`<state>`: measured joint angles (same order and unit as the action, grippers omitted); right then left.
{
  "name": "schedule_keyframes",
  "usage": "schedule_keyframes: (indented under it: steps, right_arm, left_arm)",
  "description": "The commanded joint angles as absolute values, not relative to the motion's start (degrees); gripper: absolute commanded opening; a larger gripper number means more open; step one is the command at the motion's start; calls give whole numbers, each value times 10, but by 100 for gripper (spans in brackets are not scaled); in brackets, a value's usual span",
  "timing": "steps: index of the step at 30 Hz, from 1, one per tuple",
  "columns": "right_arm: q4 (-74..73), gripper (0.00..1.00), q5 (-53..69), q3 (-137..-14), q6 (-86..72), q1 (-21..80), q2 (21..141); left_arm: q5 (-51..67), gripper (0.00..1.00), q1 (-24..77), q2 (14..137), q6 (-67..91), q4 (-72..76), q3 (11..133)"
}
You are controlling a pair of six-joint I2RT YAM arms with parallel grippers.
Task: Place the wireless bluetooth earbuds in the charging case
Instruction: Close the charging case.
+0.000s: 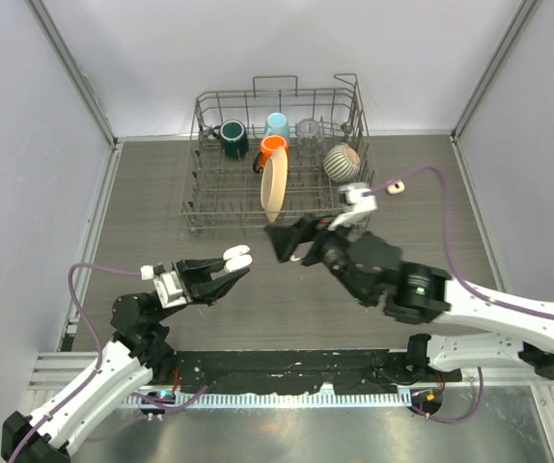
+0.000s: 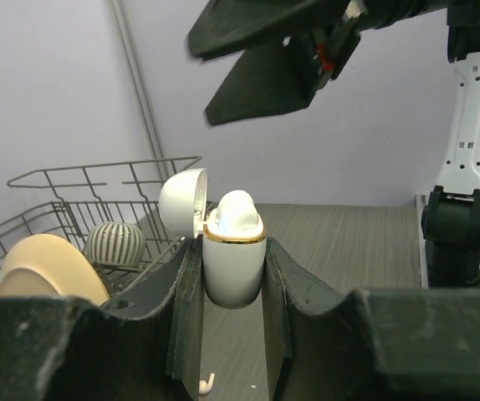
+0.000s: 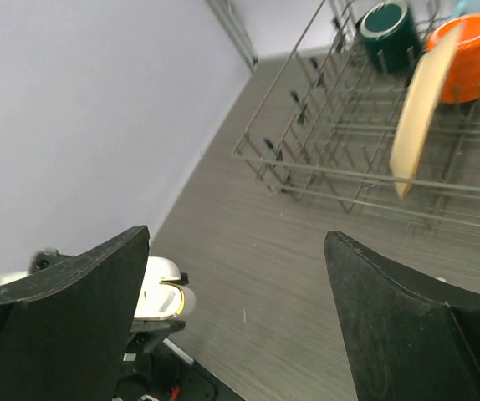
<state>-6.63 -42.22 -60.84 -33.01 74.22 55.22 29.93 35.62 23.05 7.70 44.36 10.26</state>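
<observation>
The charging case (image 2: pixel 234 271), white with a gold rim, is held upright above the table with my left gripper (image 2: pixel 233 251) shut on its body. Its lid (image 2: pixel 181 199) hangs open to the left. A white earbud (image 2: pixel 238 213) sits in the top of the case. Another earbud (image 2: pixel 209 383) lies on the table below the case. In the top view the case (image 1: pixel 237 258) is at the tip of my left gripper (image 1: pixel 229 270). My right gripper (image 1: pixel 290 246) hovers just right of it, open and empty. In the right wrist view the case (image 3: pixel 160 288) shows beside the right gripper's (image 3: pixel 238 236) left finger.
A wire dish rack (image 1: pixel 214 198) stands at the back with a dark mug (image 1: pixel 233 138), an orange mug (image 1: pixel 273 148), a tan plate (image 1: pixel 273 185) and a striped bowl (image 1: pixel 341 162). A small pale object (image 1: pixel 396 187) lies right of the rack. Walls close in on both sides.
</observation>
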Motion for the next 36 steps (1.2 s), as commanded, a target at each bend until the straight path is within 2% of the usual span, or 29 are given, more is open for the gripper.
schedule_keyframes:
  steps: [1,8,20,26,29,30,33,36]
  right_arm:
    - [-102,91,-339,-684,-299,744,665]
    - [-70,91,-335,-693,-256,739,711]
    - [-119,91,-220,-679,-200,729,686]
    - [-197,91,-162,-696,-186,729,707]
    - [-209,91,-219,-698,-196,729,701]
    - [-203,91,-299,-696,-204,729,692]
    - [-177,93,-412,-659,-257,717,637]
    - [-158,94,-420,-603,-293,676,565]
  left_arm:
    - [319,0,357,241,95,454,130]
    - [324,0,357,279,87,486,129]
    - [310,0,357,287,96,492,145]
    - [270,0,357,267,96,476,140]
    - [244,0,357,269,104,449,139]
    - [237,0,357,269,106,437,137]
    - [177,0,357,274,142,396,112]
    - [102,0,357,286,213,313,93]
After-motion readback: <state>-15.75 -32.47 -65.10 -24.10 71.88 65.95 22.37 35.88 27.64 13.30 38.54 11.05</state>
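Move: Between the left fingertips, the open charging case stands lid up, its middle about 1 cm ahead, 2 cm right and 1 cm above that hand point. From the empty right hand the case lies some 8 cm left, 3 cm back and 6 cm lower, its lid on the forward side. A loose earbud lies on the table about 7 cm ahead of the right hand, level sideways and some 36 cm down; the rack's cream plate stands roughly 20 cm ahead, 5 cm left and 25 cm below. Swinging left and down to the case, the open right hand travels about 7 cm left and 5 cm down, then works back some 3 cm across the lid side, rolling its left side down about 20 degrees and turning counter-clockwise, before coming away right and forward. The left hand keeps its pinch on the case, easing right and down 2 cm to meet it, then going forward and tipping down. ##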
